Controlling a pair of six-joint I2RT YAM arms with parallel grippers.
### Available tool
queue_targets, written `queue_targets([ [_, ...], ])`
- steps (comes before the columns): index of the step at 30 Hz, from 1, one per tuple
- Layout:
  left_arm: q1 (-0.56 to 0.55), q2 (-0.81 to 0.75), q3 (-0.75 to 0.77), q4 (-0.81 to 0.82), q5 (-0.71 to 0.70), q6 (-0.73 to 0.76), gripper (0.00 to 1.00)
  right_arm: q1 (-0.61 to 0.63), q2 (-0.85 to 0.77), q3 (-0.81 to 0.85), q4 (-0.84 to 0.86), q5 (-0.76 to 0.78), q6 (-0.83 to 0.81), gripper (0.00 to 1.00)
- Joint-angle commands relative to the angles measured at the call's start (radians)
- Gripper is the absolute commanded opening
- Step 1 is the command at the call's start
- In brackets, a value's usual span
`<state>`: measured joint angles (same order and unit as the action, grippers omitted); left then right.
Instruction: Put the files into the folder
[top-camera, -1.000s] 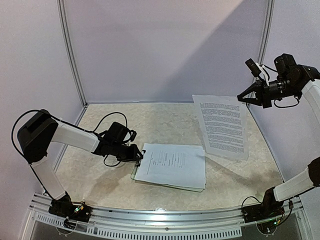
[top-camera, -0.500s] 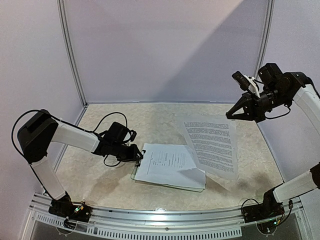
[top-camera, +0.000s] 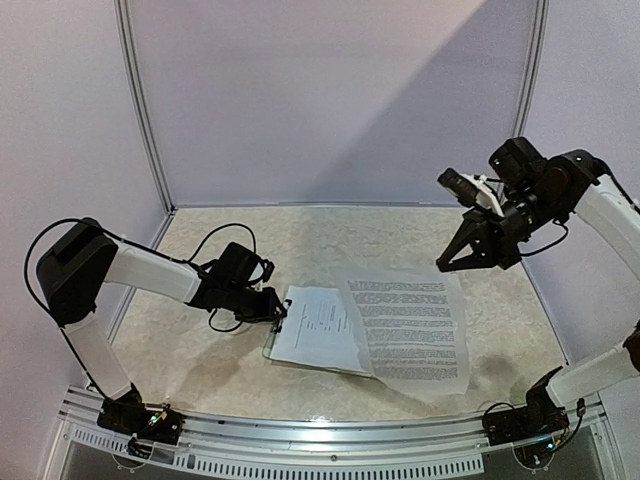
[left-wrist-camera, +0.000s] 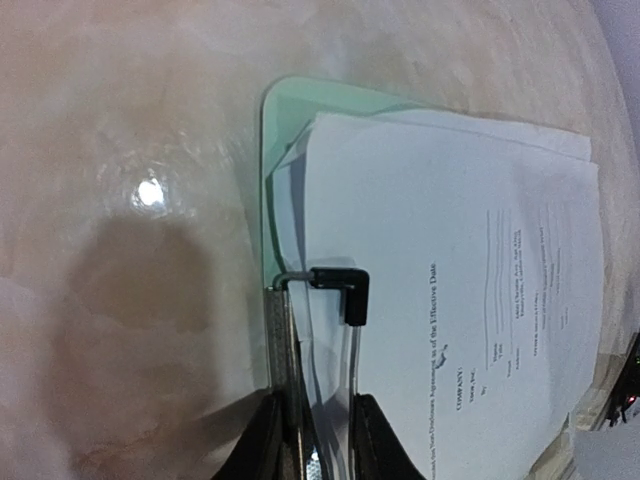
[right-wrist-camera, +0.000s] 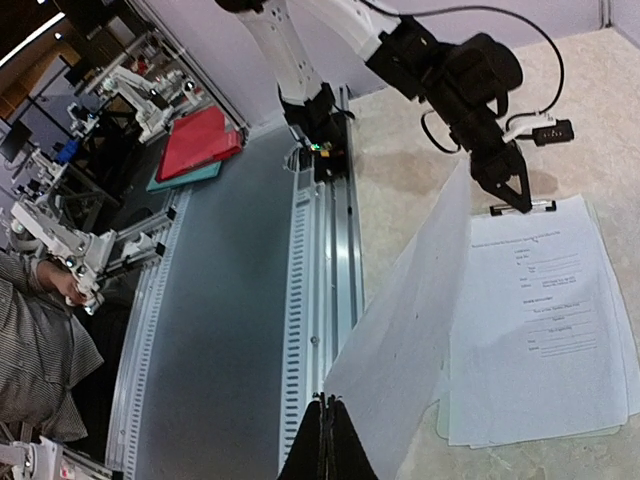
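The folder (left-wrist-camera: 288, 112), pale mint green, lies flat on the table with a stack of printed files (top-camera: 312, 325) on it. My left gripper (top-camera: 273, 308) is shut on the folder's black-tipped metal clip (left-wrist-camera: 340, 285) at the stack's left short edge, and the clip bar stands raised off the paper. My right gripper (top-camera: 441, 266) is shut on the top edge of one printed sheet (top-camera: 410, 335). That sheet slants down over the right half of the stack. In the right wrist view the sheet (right-wrist-camera: 410, 320) runs from my right gripper (right-wrist-camera: 325, 402) toward the stack (right-wrist-camera: 545, 320).
An aluminium rail (top-camera: 330, 440) runs along the near table edge between the arm bases. Pale walls with metal posts (top-camera: 140, 110) close in the back and sides. A black cable (top-camera: 215, 240) loops by the left wrist. Past the rail are red folders (right-wrist-camera: 200, 145) and other rigs.
My right gripper has moved left and down with the sheet. The sheet swung from hanging at the right side to slanting over the stack. The left gripper has stayed on the clip.
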<state>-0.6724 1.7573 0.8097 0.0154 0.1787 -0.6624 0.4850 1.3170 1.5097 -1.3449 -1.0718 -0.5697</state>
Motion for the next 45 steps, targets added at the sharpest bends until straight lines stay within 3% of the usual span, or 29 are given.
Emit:
queue_targets([
  [1, -0.010, 0.059, -0.012, -0.123, -0.038, -0.008, 0.00, 0.032, 0.146, 0.091, -0.082, 0.248, -0.090, 0.00],
  [8, -0.015, 0.053, -0.021, -0.106, -0.024, -0.010, 0.00, 0.032, 0.484, 0.320, 0.006, 0.452, -0.089, 0.00],
  [20, -0.016, 0.047, -0.047, -0.089, -0.011, -0.008, 0.00, 0.194, 0.800, 0.412, 0.328, 0.668, -0.037, 0.00],
  [30, -0.019, 0.036, -0.053, -0.085, -0.006, -0.009, 0.00, 0.350, 0.935, 0.487, 0.428, 0.738, -0.051, 0.00],
  [45, -0.019, 0.003, -0.085, -0.063, -0.001, -0.022, 0.00, 0.358, 1.006, 0.487, 0.676, 0.799, 0.141, 0.01],
])
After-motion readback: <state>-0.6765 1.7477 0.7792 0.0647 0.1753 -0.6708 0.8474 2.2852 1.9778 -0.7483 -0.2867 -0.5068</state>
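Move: The folder with its papers lies well below the right hand, which already holds a sheet. The folder's middle is about 11 cm ahead, 16 cm to the left and some 33 cm down. The folder's clip is about 15 cm ahead of the right hand, 28 cm to its left and 32 cm down, between the left fingers. From the left hand, the folder's middle is about 12 cm to the right and 4 cm back. The right hand, fingers kept shut on a corner of the sheet, brings it down some 24 cm towards the folder, swinging forward first as it sinks and then mostly left, about 20 cm each way, with a last short push forward and left that ends low over the papers near the clip. On the way its fingers tip some 30 degrees further down, while the left hand stays in place and keeps its pinch on the clip. ##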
